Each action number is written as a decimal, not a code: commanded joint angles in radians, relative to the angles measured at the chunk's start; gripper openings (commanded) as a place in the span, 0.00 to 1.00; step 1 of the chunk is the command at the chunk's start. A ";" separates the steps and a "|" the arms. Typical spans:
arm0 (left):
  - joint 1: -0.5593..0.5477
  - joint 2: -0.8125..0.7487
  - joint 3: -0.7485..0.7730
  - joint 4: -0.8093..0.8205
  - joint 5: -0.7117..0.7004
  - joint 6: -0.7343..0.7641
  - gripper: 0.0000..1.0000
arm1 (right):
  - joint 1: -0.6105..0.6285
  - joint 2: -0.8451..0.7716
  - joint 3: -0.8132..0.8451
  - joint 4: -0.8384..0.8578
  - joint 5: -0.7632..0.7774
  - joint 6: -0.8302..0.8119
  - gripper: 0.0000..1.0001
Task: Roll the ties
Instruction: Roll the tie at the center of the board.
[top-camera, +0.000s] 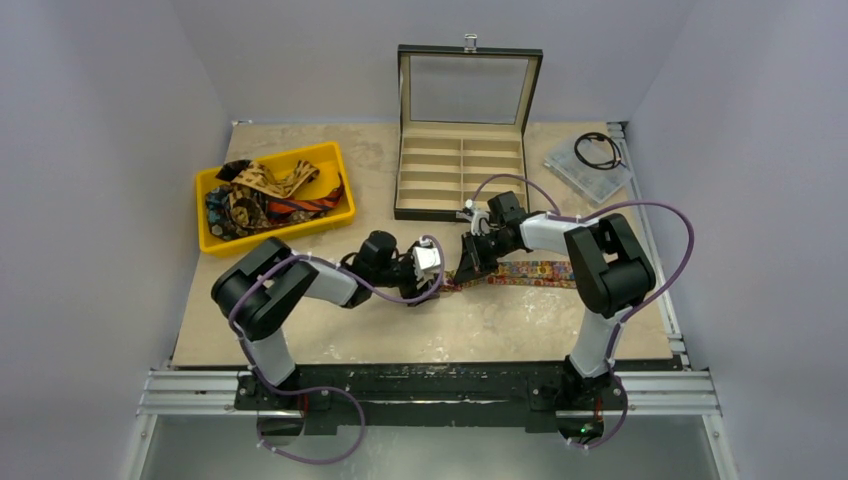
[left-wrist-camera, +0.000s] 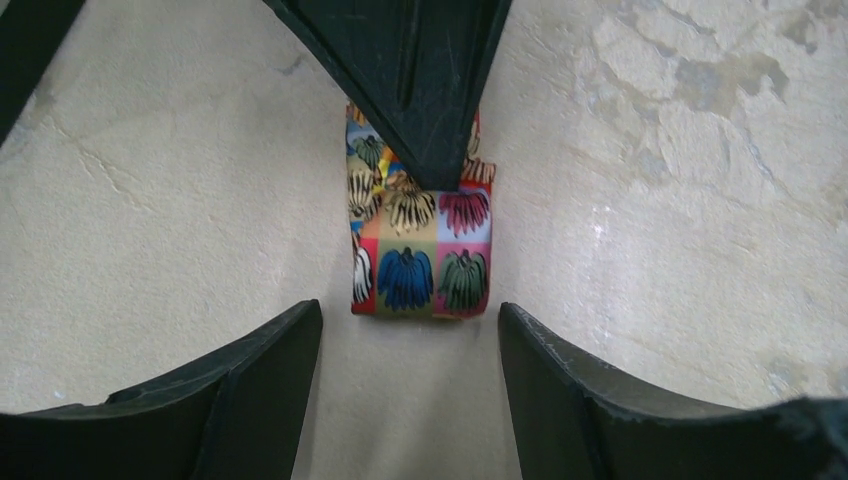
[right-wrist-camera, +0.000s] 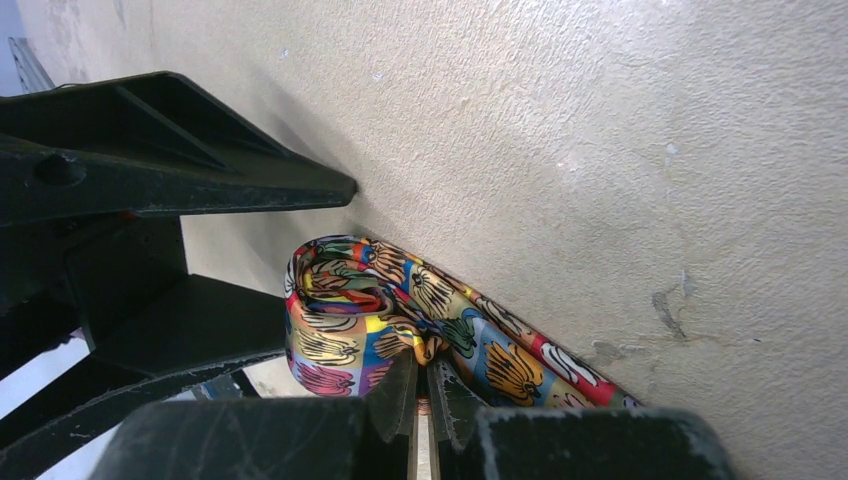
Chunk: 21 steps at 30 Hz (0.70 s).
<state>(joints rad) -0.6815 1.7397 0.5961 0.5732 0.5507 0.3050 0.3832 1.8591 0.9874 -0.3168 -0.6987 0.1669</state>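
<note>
A multicoloured tie (top-camera: 530, 271) lies flat across the table's middle, and its left end is wound into a small roll (left-wrist-camera: 420, 260). My right gripper (right-wrist-camera: 422, 375) is shut on the fabric at the roll (right-wrist-camera: 340, 320), its fingers (left-wrist-camera: 420, 90) coming down on it from above in the left wrist view. My left gripper (left-wrist-camera: 408, 320) stands open just short of the roll, one finger on each side and neither touching it. Its fingers (right-wrist-camera: 200, 170) show at the left of the right wrist view. More ties (top-camera: 270, 195) lie heaped in a yellow bin (top-camera: 210, 240).
An open black box (top-camera: 462, 170) with tan compartments stands at the back centre. A clear plastic case (top-camera: 590, 172) with a black coiled cable (top-camera: 598, 150) on it sits at the back right. The yellow bin is at the back left.
</note>
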 joint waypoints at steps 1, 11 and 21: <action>-0.004 0.092 0.024 0.174 0.007 -0.045 0.64 | -0.002 0.055 -0.022 -0.019 0.157 -0.052 0.00; -0.060 0.156 0.004 0.339 0.050 -0.070 0.38 | -0.002 0.089 -0.003 -0.036 0.175 -0.055 0.00; -0.126 0.065 0.086 0.303 0.003 -0.184 0.36 | -0.001 0.092 -0.014 -0.015 0.165 -0.041 0.00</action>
<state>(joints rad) -0.7635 1.8515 0.6125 0.8295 0.5106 0.1921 0.3763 1.8854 1.0058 -0.3370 -0.7250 0.1688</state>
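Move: The tie roll lies about 4 cm to the right of the open left gripper, roughly level with it fore and aft and about 1 cm lower. From the right gripper, already shut on the tie, the roll is some 3 cm left and 1 cm back. The loose tail's middle lies about 17 cm right and 2 cm ahead of the right hand; the display box is centred some 20 cm straight ahead of it. Slide the left gripper right, about 4 cm, swinging slightly forward and back on the way so the fingers come around the tie roll, and close them from well open until they pinch its two side edges; finish with a rise of about 1 cm. Keep the right gripper still and shut on the tie at the roll's right side. ##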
